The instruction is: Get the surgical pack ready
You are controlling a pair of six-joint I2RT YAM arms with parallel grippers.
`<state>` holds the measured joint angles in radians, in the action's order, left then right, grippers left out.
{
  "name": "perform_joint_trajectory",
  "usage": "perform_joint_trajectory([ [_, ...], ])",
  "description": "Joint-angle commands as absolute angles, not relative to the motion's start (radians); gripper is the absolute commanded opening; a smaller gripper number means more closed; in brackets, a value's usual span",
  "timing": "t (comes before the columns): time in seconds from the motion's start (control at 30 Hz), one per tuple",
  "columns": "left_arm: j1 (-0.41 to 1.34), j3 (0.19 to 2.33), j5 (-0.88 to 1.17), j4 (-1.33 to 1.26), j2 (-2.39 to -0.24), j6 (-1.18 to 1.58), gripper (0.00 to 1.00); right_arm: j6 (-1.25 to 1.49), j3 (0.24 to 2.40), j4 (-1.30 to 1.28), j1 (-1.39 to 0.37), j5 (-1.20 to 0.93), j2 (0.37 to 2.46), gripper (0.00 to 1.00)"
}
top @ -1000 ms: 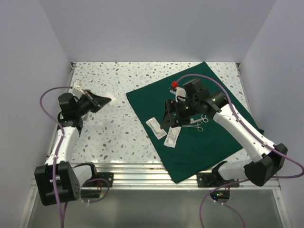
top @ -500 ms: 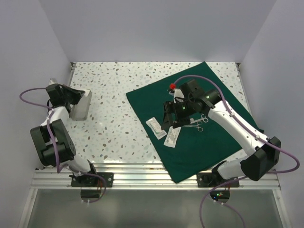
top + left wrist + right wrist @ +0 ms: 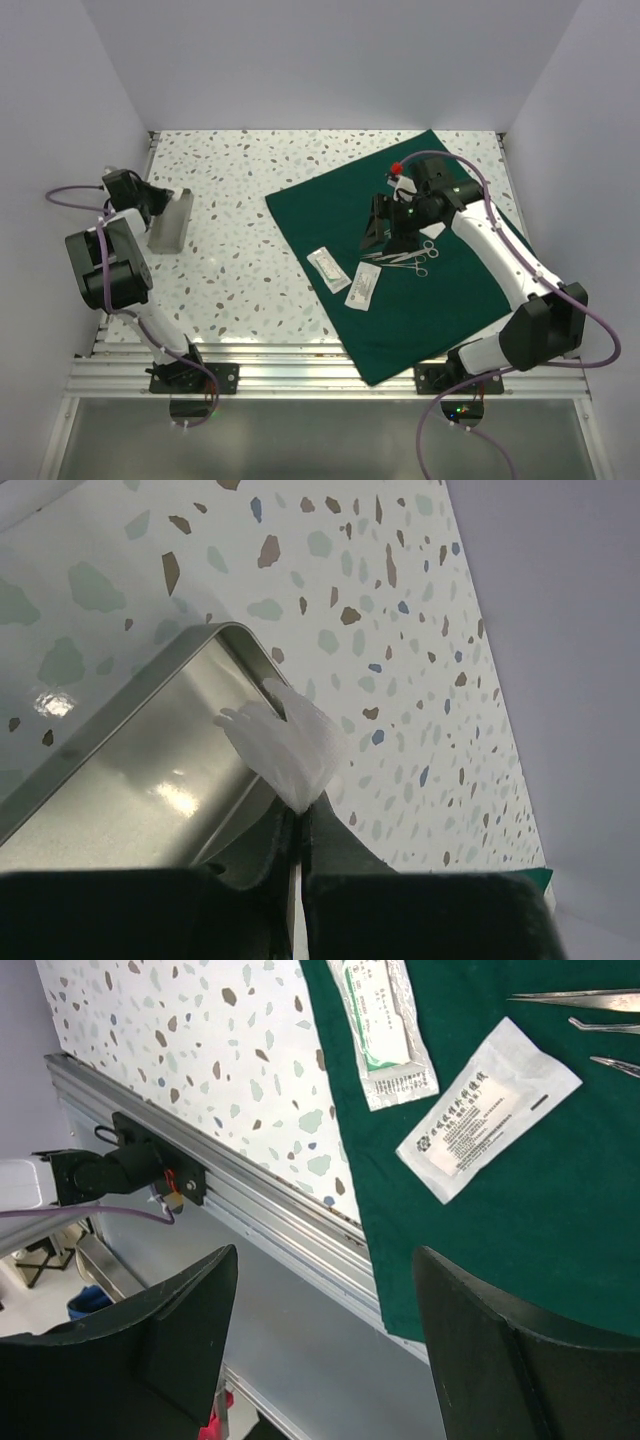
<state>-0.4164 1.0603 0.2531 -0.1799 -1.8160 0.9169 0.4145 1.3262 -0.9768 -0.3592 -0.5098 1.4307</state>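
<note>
The dark green drape (image 3: 430,290) of the surgical pack lies spread flat at the right. On it are two white packets (image 3: 325,267) (image 3: 362,287) and silver instruments (image 3: 405,258). My right gripper (image 3: 385,225) hovers open just behind them. In the right wrist view the gripper (image 3: 325,1300) holds nothing, and both packets (image 3: 385,1020) (image 3: 490,1110) and the instrument tips (image 3: 590,1000) lie on the drape (image 3: 520,1220). The small steel tray (image 3: 172,220) sits at the far left. My left gripper (image 3: 148,197) is at its far end. In its wrist view the left gripper (image 3: 300,815) is shut on a thin crumpled white piece (image 3: 290,745) beside the tray rim (image 3: 225,635).
The speckled tabletop (image 3: 250,250) spans between tray and drape. A metal rail (image 3: 300,355) runs along the near edge, with the drape's corner hanging over it. White walls close in at the left, back and right. Purple cables loop off both arms.
The left arm folded back and its gripper swung left to the tray's far end, uncovering the tray. The right gripper moved right and farther back, off the packets.
</note>
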Motion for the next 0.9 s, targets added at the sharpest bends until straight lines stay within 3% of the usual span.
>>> perform_joint_trajectory([
  [0.0, -0.408, 1.101, 0.216, -0.224, -1.851, 0.937, 0.00, 0.416, 1.338, -0.948, -0.361, -0.558, 1.456, 0.74],
  [0.87, -0.374, 1.236, 0.152, -0.127, -2.020, 0.925, 0.02, 0.397, 1.335, -0.954, -0.314, -0.563, 1.485, 0.74],
])
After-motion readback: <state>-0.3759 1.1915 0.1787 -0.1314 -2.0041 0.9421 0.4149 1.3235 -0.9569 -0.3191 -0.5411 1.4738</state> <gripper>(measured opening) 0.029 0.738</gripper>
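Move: The left hand, holding the white gauze, is over the metal tray's far right end. The tray's middle lies about 6 cm back, 2 cm left and 8 cm below it. The green cloth's left corner is roughly 24 cm to the right and 2 cm farther out. From the idle right hand the tray is some 50 cm left, 17 cm ahead and 18 cm below. The left hand lowers the gauze about 5 cm into the tray's far end, easing forward, fingers still shut. ##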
